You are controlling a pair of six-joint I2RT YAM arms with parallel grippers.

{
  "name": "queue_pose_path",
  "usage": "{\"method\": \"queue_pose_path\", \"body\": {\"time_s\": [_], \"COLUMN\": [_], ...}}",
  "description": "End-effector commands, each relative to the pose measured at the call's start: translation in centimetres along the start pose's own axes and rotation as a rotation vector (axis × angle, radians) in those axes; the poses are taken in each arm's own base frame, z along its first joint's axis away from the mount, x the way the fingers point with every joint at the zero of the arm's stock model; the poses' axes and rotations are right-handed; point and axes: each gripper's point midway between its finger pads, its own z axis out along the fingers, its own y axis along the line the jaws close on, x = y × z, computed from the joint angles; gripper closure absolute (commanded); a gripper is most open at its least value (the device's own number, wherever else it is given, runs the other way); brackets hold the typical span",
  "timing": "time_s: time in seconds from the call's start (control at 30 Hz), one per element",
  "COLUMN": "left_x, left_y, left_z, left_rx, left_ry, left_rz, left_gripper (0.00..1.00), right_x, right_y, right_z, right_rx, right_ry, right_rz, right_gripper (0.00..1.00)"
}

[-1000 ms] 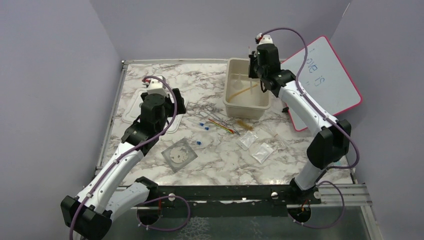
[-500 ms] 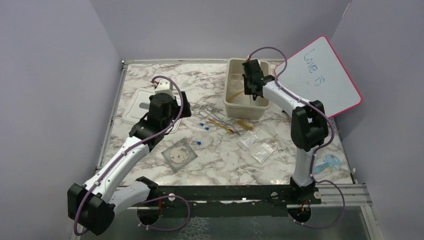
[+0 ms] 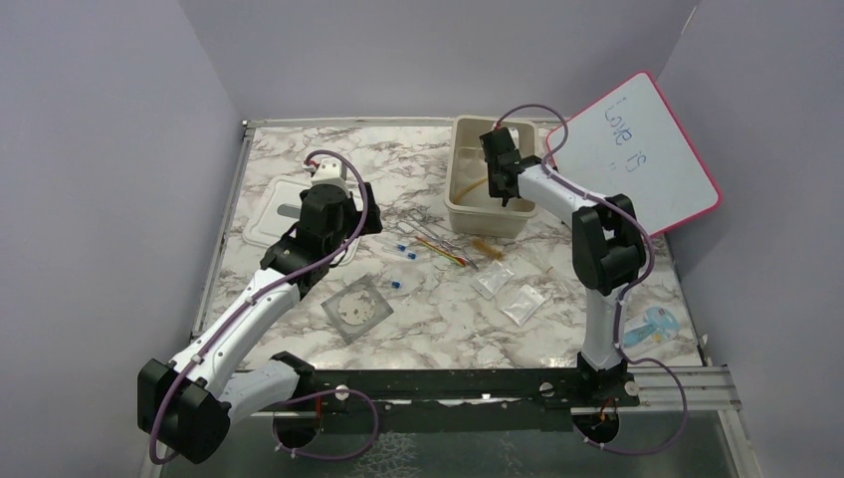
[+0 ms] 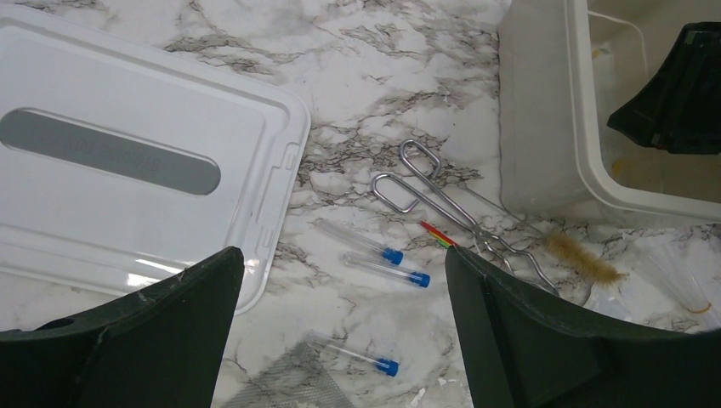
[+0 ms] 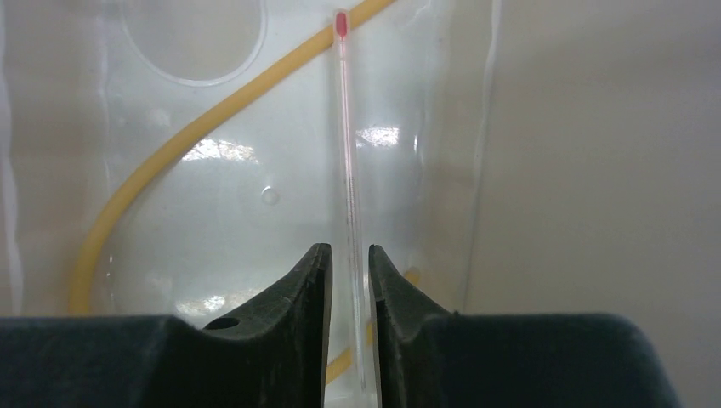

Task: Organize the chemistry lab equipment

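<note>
My right gripper (image 5: 349, 251) reaches down inside the beige tub (image 3: 468, 209). Its jaws stand a narrow gap apart around a thin red-tipped glass thermometer (image 5: 347, 127), which lies in the tub over the amber rubber tube (image 5: 195, 132). My left gripper (image 4: 340, 255) hangs wide open above three blue-capped clear tubes (image 4: 387, 269) on the marble. Coloured thin sticks (image 4: 435, 234), metal tongs (image 4: 442, 200) and a small brush (image 4: 582, 259) lie beside the tub. The square wire gauze (image 3: 356, 308) and two clear packets (image 3: 522, 302) lie nearer the arm bases.
The white lid (image 4: 127, 187) lies flat to the left of the tubes, under the left arm. The pink-framed whiteboard (image 3: 647, 149) leans at the back right, behind the right arm. A light blue object (image 3: 652, 327) lies by the table's right edge.
The right arm has dropped from above the tub down into it, and its jaws have parted slightly around the thermometer. The left gripper has shifted a little towards the tubes, staying open.
</note>
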Motion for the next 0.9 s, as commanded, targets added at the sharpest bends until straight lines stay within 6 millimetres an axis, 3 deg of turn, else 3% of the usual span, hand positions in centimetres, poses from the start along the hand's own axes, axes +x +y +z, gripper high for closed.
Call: {"method": "queue_pose_path", "body": {"time_s": [0.0, 0.2, 0.33, 0.47, 0.67, 0.87], "left_x": [-0.4, -0.6, -0.8, -0.9, -1.6, -3.3], "left_y": [-0.3, -0.1, 0.0, 0.0, 0.8, 2.9], "left_z": [0.0, -0.1, -0.3, -0.4, -0.9, -2.4], "left_rx": [0.017, 0.009, 0.007, 0.007, -0.032, -0.132], "left_ry": [-0.016, -0.023, -0.032, -0.035, -0.066, -0.149], "left_rz": [-0.009, -0.005, -0.006, -0.006, -0.014, -0.04], "left_gripper": [0.09, 0.09, 0.09, 0.09, 0.09, 0.09], "right_x": [-2.8, -5.0, -6.9, -7.4, -5.0, 0.2], "right_y": [0.2, 0.4, 0.8, 2.7, 8.4, 14.0], "right_z": [-2.2, -6.2, -10.5, -15.2, -21.0, -22.7], "right_rx": [-0.054, -0.141, -0.24, -0.357, -0.515, -0.602], "right_ry": [-0.076, -0.117, -0.189, -0.263, -0.34, -0.306], "right_rz": [0.046, 0.062, 0.056, -0.017, -0.214, -0.396], "right_gripper": [0.72, 0.63, 0.58, 0.54, 0.53, 0.53]}}
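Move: The pair of blue-capped test tubes lies about 23 cm left of the right hand, some 6 cm back and 3 cm lower. The thermometer lies between its parted fingers, middle about 4 cm ahead and 2 cm below, straight on. On the way, the tongs lie roughly 14 cm left and 3 cm back, the coloured sticks 13 cm left and 8 cm back. From the left hand the tubes are about 11 cm ahead, 6 cm right, 17 cm down. The thermometer is left in the bin as the right hand's already parted fingers open further to about half and the hand climbs roughly 18 cm, nearly straight up at first. It then swings about 15 cm left and 12 cm back, clearing the bin towards the test tubes, turning some 35 degrees counter-clockwise and starting to sink at the end. Late on, the wide-open left hand begins easing up and left. ##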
